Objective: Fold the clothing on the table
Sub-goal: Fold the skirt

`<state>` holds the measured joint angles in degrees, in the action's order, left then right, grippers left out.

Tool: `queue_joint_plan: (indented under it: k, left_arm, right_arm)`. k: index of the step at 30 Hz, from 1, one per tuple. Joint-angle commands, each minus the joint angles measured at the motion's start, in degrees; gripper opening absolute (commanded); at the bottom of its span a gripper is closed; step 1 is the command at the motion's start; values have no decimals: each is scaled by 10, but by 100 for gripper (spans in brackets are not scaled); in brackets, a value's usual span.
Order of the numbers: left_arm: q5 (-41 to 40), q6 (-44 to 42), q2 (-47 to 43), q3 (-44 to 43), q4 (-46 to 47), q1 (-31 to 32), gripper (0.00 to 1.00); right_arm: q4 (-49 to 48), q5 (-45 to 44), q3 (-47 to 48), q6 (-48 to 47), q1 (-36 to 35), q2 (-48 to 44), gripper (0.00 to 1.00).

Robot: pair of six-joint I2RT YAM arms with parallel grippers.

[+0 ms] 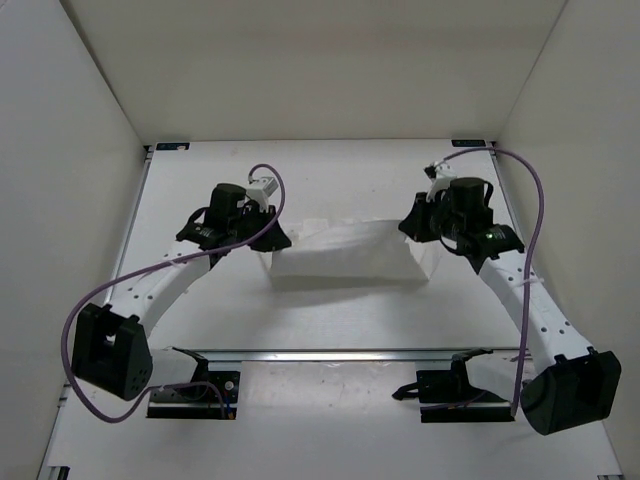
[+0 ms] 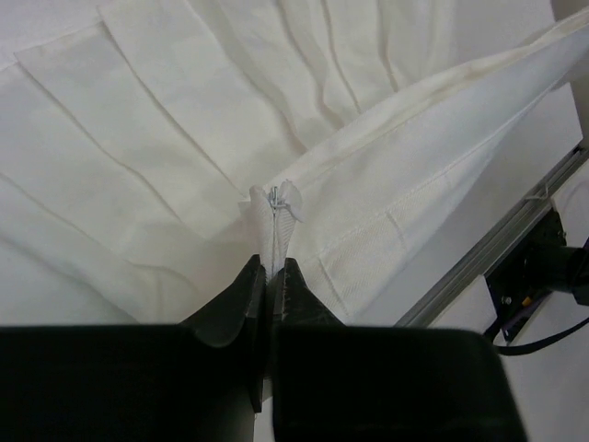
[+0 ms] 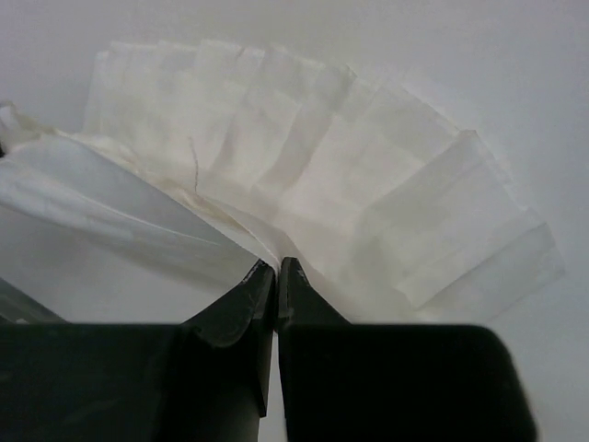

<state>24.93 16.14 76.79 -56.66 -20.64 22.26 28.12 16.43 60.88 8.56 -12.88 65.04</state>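
Observation:
The clothing [image 1: 345, 255] is a white pleated garment stretched between both arms over the middle of the table [image 1: 330, 180]. My left gripper [image 1: 268, 240] holds its left end; in the left wrist view the left gripper [image 2: 272, 265] is shut on a bunched edge of the clothing [image 2: 184, 120], whose hemmed band runs to the upper right. My right gripper [image 1: 425, 238] holds the right end. The right wrist view has the right gripper [image 3: 277, 267] shut on the clothing [image 3: 304, 175], pleats fanning out beyond the fingertips.
An aluminium rail [image 1: 330, 355] crosses the table in front of the arm bases, seen too as the rail [image 2: 497, 244] in the left wrist view. White walls enclose the table on three sides. Purple cables [image 1: 535, 220] loop beside each arm.

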Motion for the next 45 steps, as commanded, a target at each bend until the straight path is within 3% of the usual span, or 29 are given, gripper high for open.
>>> queue_joint_plan:
  k: [1, 6, 11, 20, 32, 37, 39, 42, 44, 45]
  left_arm:
    - [-29, 0, -44, 50, -64, -16, 0]
    - [-34, 2, -52, 62, -72, -50, 0]
    - [-20, 20, -42, 63, -37, -85, 0]
    - [-30, 71, 81, 10, 53, -84, 0]
    - [-46, 79, 228, -93, 81, -114, 0]
    - [-69, 71, 297, -136, 90, -111, 0]
    - [-67, 77, 316, -147, 98, -116, 0]
    - [-57, 89, 330, -152, 109, -127, 0]
    - [-57, 92, 327, -147, 107, -136, 12]
    - [-60, 90, 319, -145, 111, -136, 14]
  right_arm:
    - [-58, -17, -68, 42, 16, -25, 0]
    - [-97, 13, -127, 67, 60, -54, 0]
    - [-105, 44, -118, 62, 93, -16, 0]
    - [-144, 47, -91, 38, 94, 91, 0]
    - [-159, 80, 64, 17, 128, 292, 0]
    - [-164, 78, 81, 15, 120, 354, 0]
    - [-170, 77, 98, 12, 119, 380, 10]
    - [-149, 78, 153, 23, 124, 424, 43]
    - [-132, 85, 192, 27, 128, 440, 66]
    - [-124, 87, 207, 29, 128, 448, 71]
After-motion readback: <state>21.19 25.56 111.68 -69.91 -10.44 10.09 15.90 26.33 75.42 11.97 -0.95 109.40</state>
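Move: Both grippers already hold the skirt's waistband at its two ends, above the table. The left end's laying spot is about 13 cm ahead, 5 cm left and 14 cm below the left hand; the right end's is some 11 cm ahead, 1 cm right and 18 cm below the right hand. The pleated hem lies beneath, its middle about 9 cm ahead, 17 cm right and 15 cm below the left hand, and 8 cm ahead, 18 cm left and 21 cm below the right. Let both grippers sink and ease back about 3 cm, then swing them forward some 16 cm, still lowering, to lay the waistband over the pleated hem. Keep the left fingers shut on their end, drifting left and turning 20 degrees counter-clockwise late on; near the table, open the right fingers well past half to let go, easing forward and right. ##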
